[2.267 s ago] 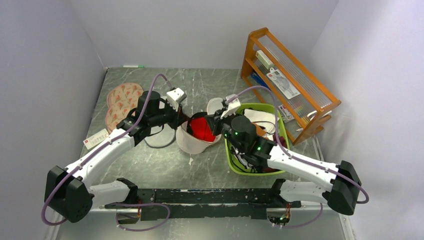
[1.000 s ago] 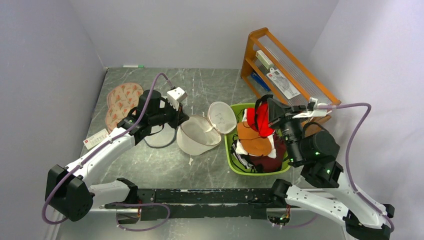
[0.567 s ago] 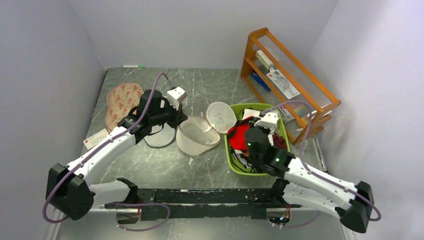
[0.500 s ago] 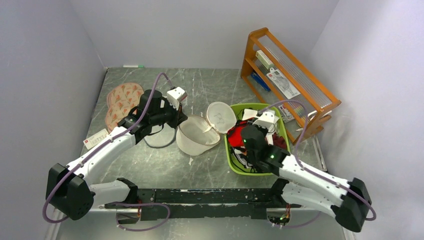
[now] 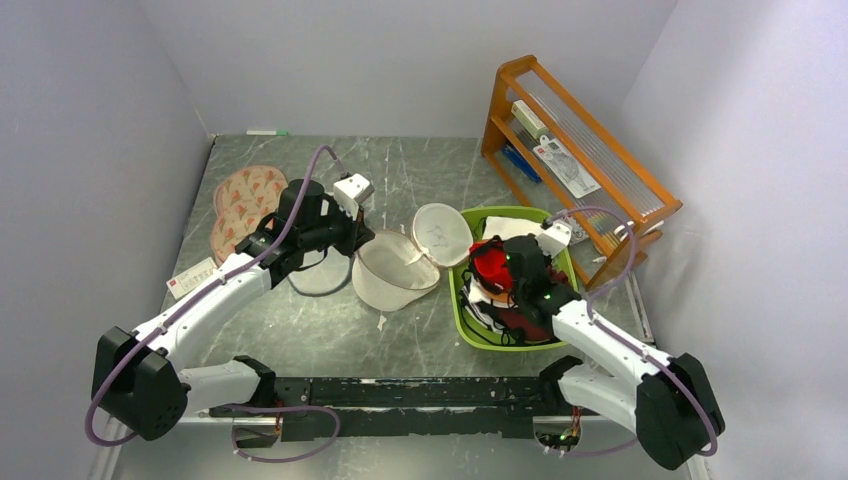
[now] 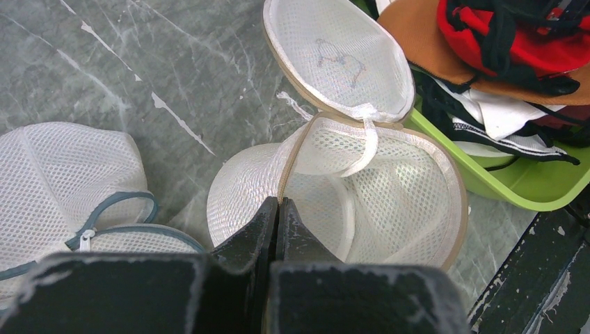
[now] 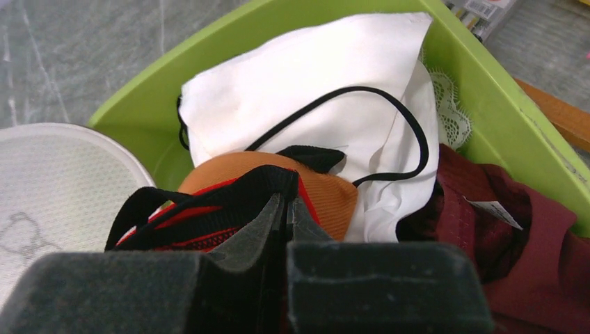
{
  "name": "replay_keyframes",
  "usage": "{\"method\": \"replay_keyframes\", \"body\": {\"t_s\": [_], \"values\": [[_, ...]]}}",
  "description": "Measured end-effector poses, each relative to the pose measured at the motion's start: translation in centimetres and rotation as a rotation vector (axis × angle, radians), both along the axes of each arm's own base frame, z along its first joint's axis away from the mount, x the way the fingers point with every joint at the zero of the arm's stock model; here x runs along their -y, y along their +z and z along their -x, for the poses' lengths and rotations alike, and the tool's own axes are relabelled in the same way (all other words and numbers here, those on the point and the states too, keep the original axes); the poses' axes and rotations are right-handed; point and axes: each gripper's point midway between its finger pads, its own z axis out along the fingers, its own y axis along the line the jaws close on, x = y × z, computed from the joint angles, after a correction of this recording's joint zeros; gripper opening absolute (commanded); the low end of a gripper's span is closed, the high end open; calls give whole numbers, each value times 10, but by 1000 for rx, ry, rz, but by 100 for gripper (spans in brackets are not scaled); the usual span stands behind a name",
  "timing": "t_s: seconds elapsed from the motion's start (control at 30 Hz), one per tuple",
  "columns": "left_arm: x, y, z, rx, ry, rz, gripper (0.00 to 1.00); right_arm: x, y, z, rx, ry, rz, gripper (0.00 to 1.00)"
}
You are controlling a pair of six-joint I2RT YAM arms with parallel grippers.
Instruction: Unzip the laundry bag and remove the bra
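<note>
The laundry bag (image 5: 395, 275) lies unzipped in the middle of the table. Its lid (image 5: 442, 232), with the small dark mark, is flipped back against the green basket (image 5: 462, 322). The lower half (image 6: 389, 202) shows only mesh inside. My left gripper (image 6: 277, 202) is shut on the bag's beige rim at the left side (image 5: 362, 243). The bra (image 5: 490, 262), red with black straps, lies on the clothes in the basket. My right gripper (image 7: 286, 200) is shut on its black-edged red band (image 7: 209, 209).
Under the bra, the basket (image 7: 487, 90) holds a white cloth (image 7: 313, 90) and a maroon cloth (image 7: 501, 223). A white mesh bag with grey trim (image 6: 62, 174) lies left of the laundry bag. Pink patterned bags (image 5: 240, 205) sit far left. A wooden rack (image 5: 580, 150) stands at the right.
The right gripper drew the bra out of the bag, raised it over the basket, then brought it down onto the clothes there. The left gripper stayed on the rim.
</note>
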Motion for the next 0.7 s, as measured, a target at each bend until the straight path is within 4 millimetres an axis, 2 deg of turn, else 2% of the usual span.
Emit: {"method": "replay_keyframes", "body": {"t_s": [0.13,0.23,0.4,0.53,0.7], "values": [[0,0,0,0,0,0,7,-1,13,1,34,15,-20,5],[0,0,0,0,1,-1,7,-2,30,2,57,34,-22,22],[0,0,0,0,1,0,7,-10,73,7,137,112,-59,45],[0,0,0,1,1,0,7,-27,93,16,166,254,-78,62],[0,0,0,1,0,0,7,-59,121,27,206,487,-86,69]]}}
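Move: The right fingers, shut on the red bra's black band, are already over the green basin, whose middle is about 8 cm back, 1 cm to the left and 6 cm below. The bra's body hangs roughly 5 cm left, 4 cm back and 4 cm down. White cloth lies some 4 cm ahead, 2 cm left and 5 cm below; the laundry bag's lid is about 17 cm left, 2 cm ahead. From the left hand, on the bag's rim, the basin is roughly 31 cm right, 9 cm back and 13 cm below. Open the right fingers to about two-thirds to let go of the red bra's band as you lift the gripper straight up off the pile in the basin. Keep rising, about 12 cm in all, then swing some 6 cm left towards the laundry bag, easing back slightly, turning the wrist nearly 30 degrees counter-clockwise and tipping the fingers up a little. ##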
